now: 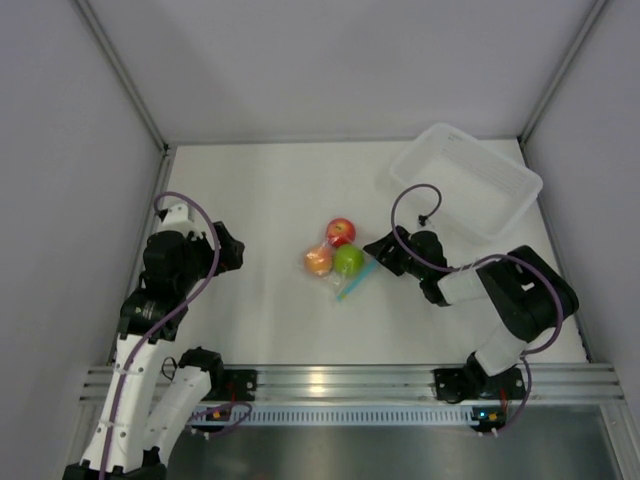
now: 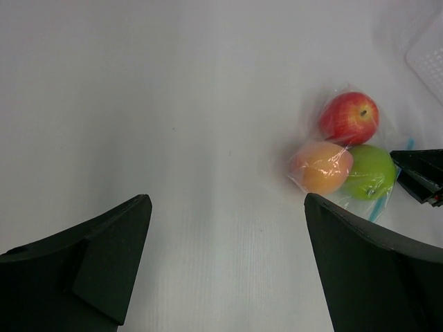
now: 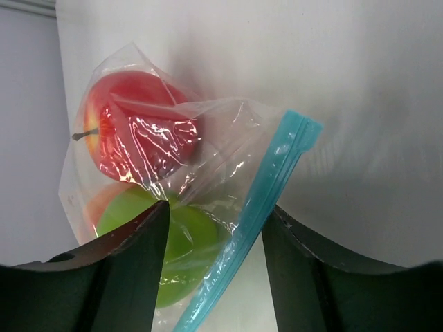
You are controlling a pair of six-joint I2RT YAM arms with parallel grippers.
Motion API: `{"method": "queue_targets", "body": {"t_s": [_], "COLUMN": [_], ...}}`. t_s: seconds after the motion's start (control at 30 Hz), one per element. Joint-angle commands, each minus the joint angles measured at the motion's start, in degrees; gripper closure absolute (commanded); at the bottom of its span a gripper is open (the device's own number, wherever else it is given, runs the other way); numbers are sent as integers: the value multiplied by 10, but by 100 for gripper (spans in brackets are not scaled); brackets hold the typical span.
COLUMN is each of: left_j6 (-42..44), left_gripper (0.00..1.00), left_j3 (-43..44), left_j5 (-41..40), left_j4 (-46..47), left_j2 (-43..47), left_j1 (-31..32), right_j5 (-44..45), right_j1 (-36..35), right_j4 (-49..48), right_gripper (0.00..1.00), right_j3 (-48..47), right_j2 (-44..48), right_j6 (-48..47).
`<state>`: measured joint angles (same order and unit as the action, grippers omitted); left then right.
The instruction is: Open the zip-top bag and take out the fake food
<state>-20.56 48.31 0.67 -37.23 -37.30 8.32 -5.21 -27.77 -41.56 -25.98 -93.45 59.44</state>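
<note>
The zip-top bag lies at the table's middle with its teal zip strip toward the right arm. Inside it is the fake food: a red fruit, a green one and an orange one. My right gripper is at the bag's zip edge. In the right wrist view its jaws stand apart astride the zip strip and the clear plastic over the green fruit; the red fruit lies beyond. My left gripper hovers wide open and empty, left of the bag.
A translucent white bin stands at the back right, just behind the right arm. Grey walls close the table on the left, right and back. An aluminium rail runs along the near edge.
</note>
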Motion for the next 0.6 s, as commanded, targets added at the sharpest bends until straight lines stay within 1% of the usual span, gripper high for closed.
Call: {"method": "queue_targets", "body": {"t_s": [0.0, 0.07, 0.1, 0.2, 0.33, 0.37, 0.4, 0.5, 0.53, 0.57], "left_j6": [6, 6, 6, 6, 7, 7, 7, 7, 8, 8], "left_gripper": [2, 2, 2, 2, 2, 2, 2, 2, 2, 2], "left_j3": [-2, -1, -1, -2, -1, -1, 0, -1, 0, 1], "left_j5": [9, 10, 9, 9, 11, 11, 10, 9, 9, 9], "left_j4": [29, 28, 29, 28, 29, 29, 29, 29, 29, 29], "left_j2": [-4, -6, -7, -13, -17, -17, -17, -16, -17, -18], "left_j1": [2, 2, 2, 2, 2, 2, 2, 2, 2, 2], "right_j5": [6, 13, 16, 22, 24, 23, 23, 20, 21, 27], "right_j1": [-10, -10, -10, -10, -13, -15, -16, -24, -29, -41], "right_j4": [-63, -61, -56, -48, -34, -27, -21, 19, 32, 66], "right_gripper": [45, 50, 58, 71, 79, 82, 88, 96, 98, 98], "right_j3": [-21, -29, -34, -50, -62, -66, -71, -90, -105, -113], "right_j2": [-12, -15, -19, -24, -14, -11, -3, 22, 31, 41], "right_j6": [-12, -29, -35, -58, -86, -103, -111, -154, -168, -201]}}
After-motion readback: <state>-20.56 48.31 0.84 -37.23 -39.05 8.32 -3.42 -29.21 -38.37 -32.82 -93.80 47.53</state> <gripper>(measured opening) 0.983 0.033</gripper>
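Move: The bag's blue zip strip already runs between my half-open right fingers, slanting back to the left; its middle lies some 4 cm back, 2 cm left and 2 cm lower. In the bag, at about fingertip height, the green apple is roughly 5 cm left and 1 cm back, the red apple 7 cm left and 6 cm ahead, the orange fruit 13 cm left and 1 cm back. From my left hand the strip is about 4 cm ahead, 27 cm right, 20 cm below. I shut my right fingers on the zip strip, pinching it a little in from its far end, while the hand slides about 2.5 cm forward, first level and then rising just over 2 cm, and drifts slightly left. As it lifts, I tip the fingertips up by some 10 degrees. ##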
